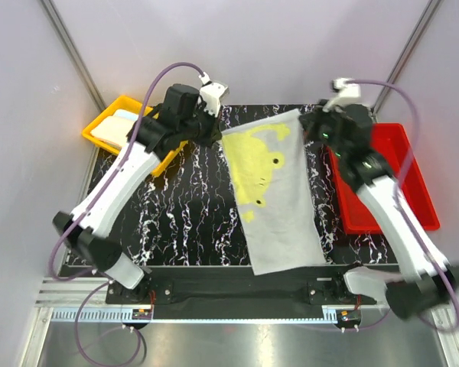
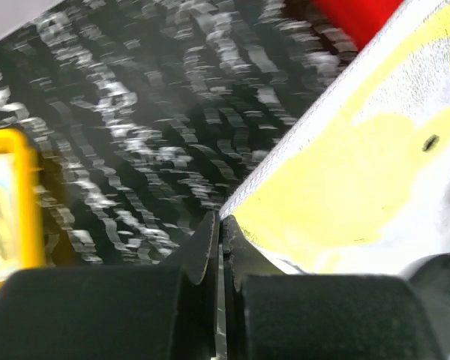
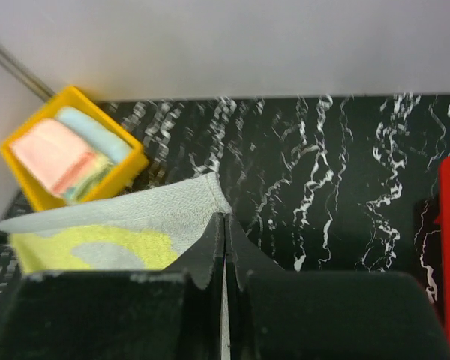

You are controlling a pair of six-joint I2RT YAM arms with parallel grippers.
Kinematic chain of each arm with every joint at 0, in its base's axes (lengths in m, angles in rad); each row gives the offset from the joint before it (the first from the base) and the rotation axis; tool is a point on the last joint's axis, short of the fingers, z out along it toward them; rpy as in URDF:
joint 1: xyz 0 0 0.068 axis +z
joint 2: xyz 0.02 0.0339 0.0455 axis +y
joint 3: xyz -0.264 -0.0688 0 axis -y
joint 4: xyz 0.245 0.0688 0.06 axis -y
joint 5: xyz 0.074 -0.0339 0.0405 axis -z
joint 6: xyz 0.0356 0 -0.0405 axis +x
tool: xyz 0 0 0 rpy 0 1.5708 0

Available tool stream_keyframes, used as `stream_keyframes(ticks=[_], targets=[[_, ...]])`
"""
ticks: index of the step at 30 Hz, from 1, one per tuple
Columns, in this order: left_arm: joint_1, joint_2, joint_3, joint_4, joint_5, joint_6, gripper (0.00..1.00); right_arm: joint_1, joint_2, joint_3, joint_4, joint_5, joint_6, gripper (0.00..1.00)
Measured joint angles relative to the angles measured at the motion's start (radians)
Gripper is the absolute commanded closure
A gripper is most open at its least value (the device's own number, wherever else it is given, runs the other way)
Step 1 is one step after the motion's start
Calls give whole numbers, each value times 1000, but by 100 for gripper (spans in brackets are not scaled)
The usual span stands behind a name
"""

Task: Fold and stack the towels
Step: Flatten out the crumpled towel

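Note:
A pale grey towel (image 1: 279, 202) with yellow patches runs down the black marbled table, its near end by the front edge. Its two far corners are lifted and stretched between my grippers. The left gripper (image 1: 214, 136) is shut on the far left corner. In the left wrist view that gripper (image 2: 222, 225) pinches the edge of the towel (image 2: 360, 165). My right gripper (image 1: 310, 126) is shut on the far right corner. The right wrist view shows it (image 3: 223, 219) with the hemmed corner of the towel (image 3: 135, 217) between its jaws. Folded towels (image 3: 60, 154), pink and light blue, lie in the yellow tray.
The yellow tray (image 1: 101, 145) stands at the table's far left corner, behind the left arm. A red tray (image 1: 390, 145) stands along the right side, under the right arm. Grey walls enclose the table on the left, right and back.

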Motion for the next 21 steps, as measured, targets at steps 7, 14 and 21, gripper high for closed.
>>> stream_keyframes(ticks=[7,14,21], targets=[[193,405,217,70,6,159,100,-47,554,95,218,-47,-19,100],[259,719,434,108,5,285,100,-130,912,315,370,-257,-4,100],[226,653,224,188,-53,390,100,-153,968,306,488,-395,-62,100]])
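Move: Both hands already hold the towel's two far corners well off the table. The bare far table where that edge is headed lies about 20 cm ahead, 5 cm left and 33 cm below the left hand; from the right hand, some 23 cm ahead, 5 cm left and 37 cm down. The yellow tray sits roughly 22 cm ahead of the left hand and 30 cm left; the red bin is 6 cm ahead of the right hand and 27 cm right. Forward and down together in one fast sweep, both hands carry the towel's pinched corners out towards the far table, each some 20 cm out and 20 cm down, drifting a little left. The left hand's reach ends first and it goes on sinking, its left side rolling up about 20 degrees; the right hand turns slightly counter-clockwise. Both grips stay shut. ##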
